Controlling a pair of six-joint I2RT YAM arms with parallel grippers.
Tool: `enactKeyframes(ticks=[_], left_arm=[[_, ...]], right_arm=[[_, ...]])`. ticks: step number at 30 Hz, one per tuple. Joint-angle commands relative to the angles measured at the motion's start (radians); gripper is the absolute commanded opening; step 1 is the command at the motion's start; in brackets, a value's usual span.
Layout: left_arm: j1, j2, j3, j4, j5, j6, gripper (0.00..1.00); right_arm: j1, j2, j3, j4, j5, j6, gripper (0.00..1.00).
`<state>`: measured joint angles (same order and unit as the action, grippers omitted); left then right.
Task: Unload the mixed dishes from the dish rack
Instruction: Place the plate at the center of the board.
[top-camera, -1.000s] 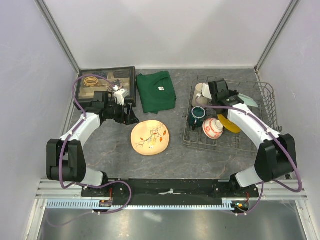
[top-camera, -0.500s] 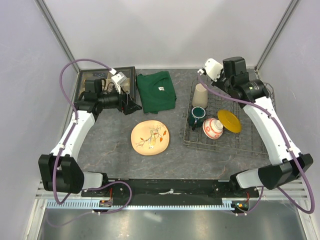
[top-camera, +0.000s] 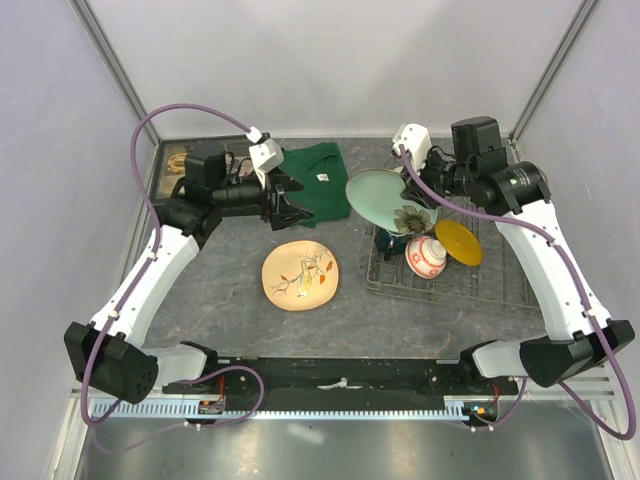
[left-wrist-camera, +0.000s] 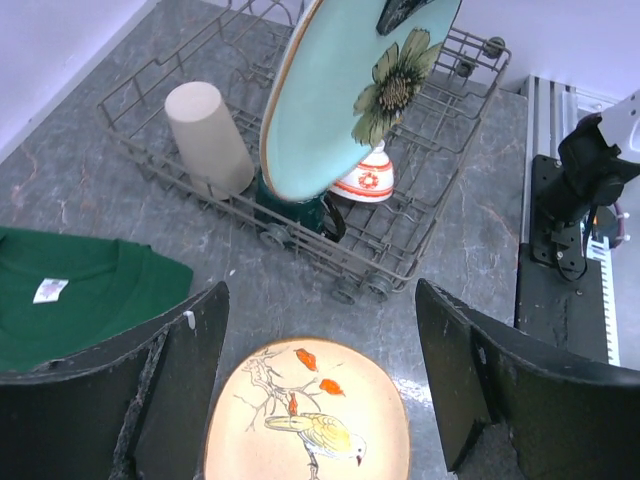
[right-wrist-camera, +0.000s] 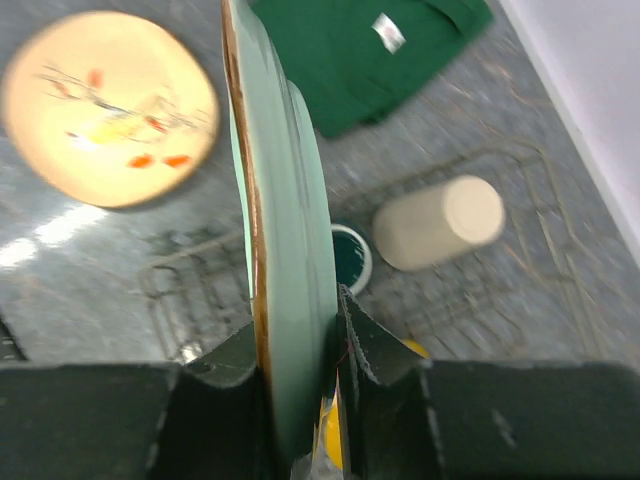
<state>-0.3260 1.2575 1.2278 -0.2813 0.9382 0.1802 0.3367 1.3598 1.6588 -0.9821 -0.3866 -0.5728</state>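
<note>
My right gripper (top-camera: 424, 192) (right-wrist-camera: 300, 345) is shut on the rim of the pale green floral plate (top-camera: 383, 198) (left-wrist-camera: 330, 90) (right-wrist-camera: 285, 240), holding it on edge above the left end of the dish rack (top-camera: 500, 282) (left-wrist-camera: 400, 268) (right-wrist-camera: 160, 282). In the rack are the beige tumbler (left-wrist-camera: 205, 135) (right-wrist-camera: 440, 222), the dark green mug (left-wrist-camera: 300, 212) (right-wrist-camera: 352, 258), the red-and-white bowl (top-camera: 426, 257) (left-wrist-camera: 366, 180) and the small yellow plate (top-camera: 460, 242). The cream plate (top-camera: 300, 275) (left-wrist-camera: 310, 420) lies on the table. My left gripper (top-camera: 290, 205) (left-wrist-camera: 320, 295) hangs open above it, holding nothing.
The folded green cloth (top-camera: 315, 180) (left-wrist-camera: 70, 300) (right-wrist-camera: 370, 50) lies at the back centre, just behind my left gripper. A black compartmented tray (top-camera: 172, 163) stands at the back left. Grey table shows between the cream plate and the rack.
My right gripper has lifted the pale green plate up out of the rack and swung it left. The left arm has moved right, from the black tray to over the cloth's edge.
</note>
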Motion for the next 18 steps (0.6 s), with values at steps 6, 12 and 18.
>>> enactKeyframes(ticks=[6,12,18], left_arm=[[-0.09,-0.001,0.01,0.105,-0.082,0.094,0.82],[-0.127,0.023,0.022,0.132,-0.082,0.085,0.81],[-0.171,0.049,0.03,0.142,-0.075,0.085,0.8]], right_arm=[[0.004,-0.073,0.022,0.092,-0.368,0.054,0.0],[0.007,-0.065,0.013,0.095,-0.452,0.073,0.0],[0.007,-0.047,0.016,0.106,-0.544,0.113,0.0]])
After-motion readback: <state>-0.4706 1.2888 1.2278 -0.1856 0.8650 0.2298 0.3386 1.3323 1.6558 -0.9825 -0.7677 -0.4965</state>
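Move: Some 20 cm to the left hand's right, 2 cm ahead and about 5 cm lower is the middle of the mint plate. The right hand already grips that plate; the left gripper it brings it to is roughly 26 cm to the right hand's left and 3 cm back, about level in height. Almost straight under the left hand, some 31 cm down, lies the cream plate, and the green cloth is about 22 cm ahead of that hand, 3 cm to its right and equally low. Bringing the held mint plate to the waiting left gripper, the right hand travels about 5 cm back and 5 cm left, rising a little and turning some 20 degrees, largely counter-clockwise, with its grip kept. The left hand reaches about 4 cm right to meet it, fingers still wide open, until the plate's near rim comes close to the fingertips; no contact can be made out. ##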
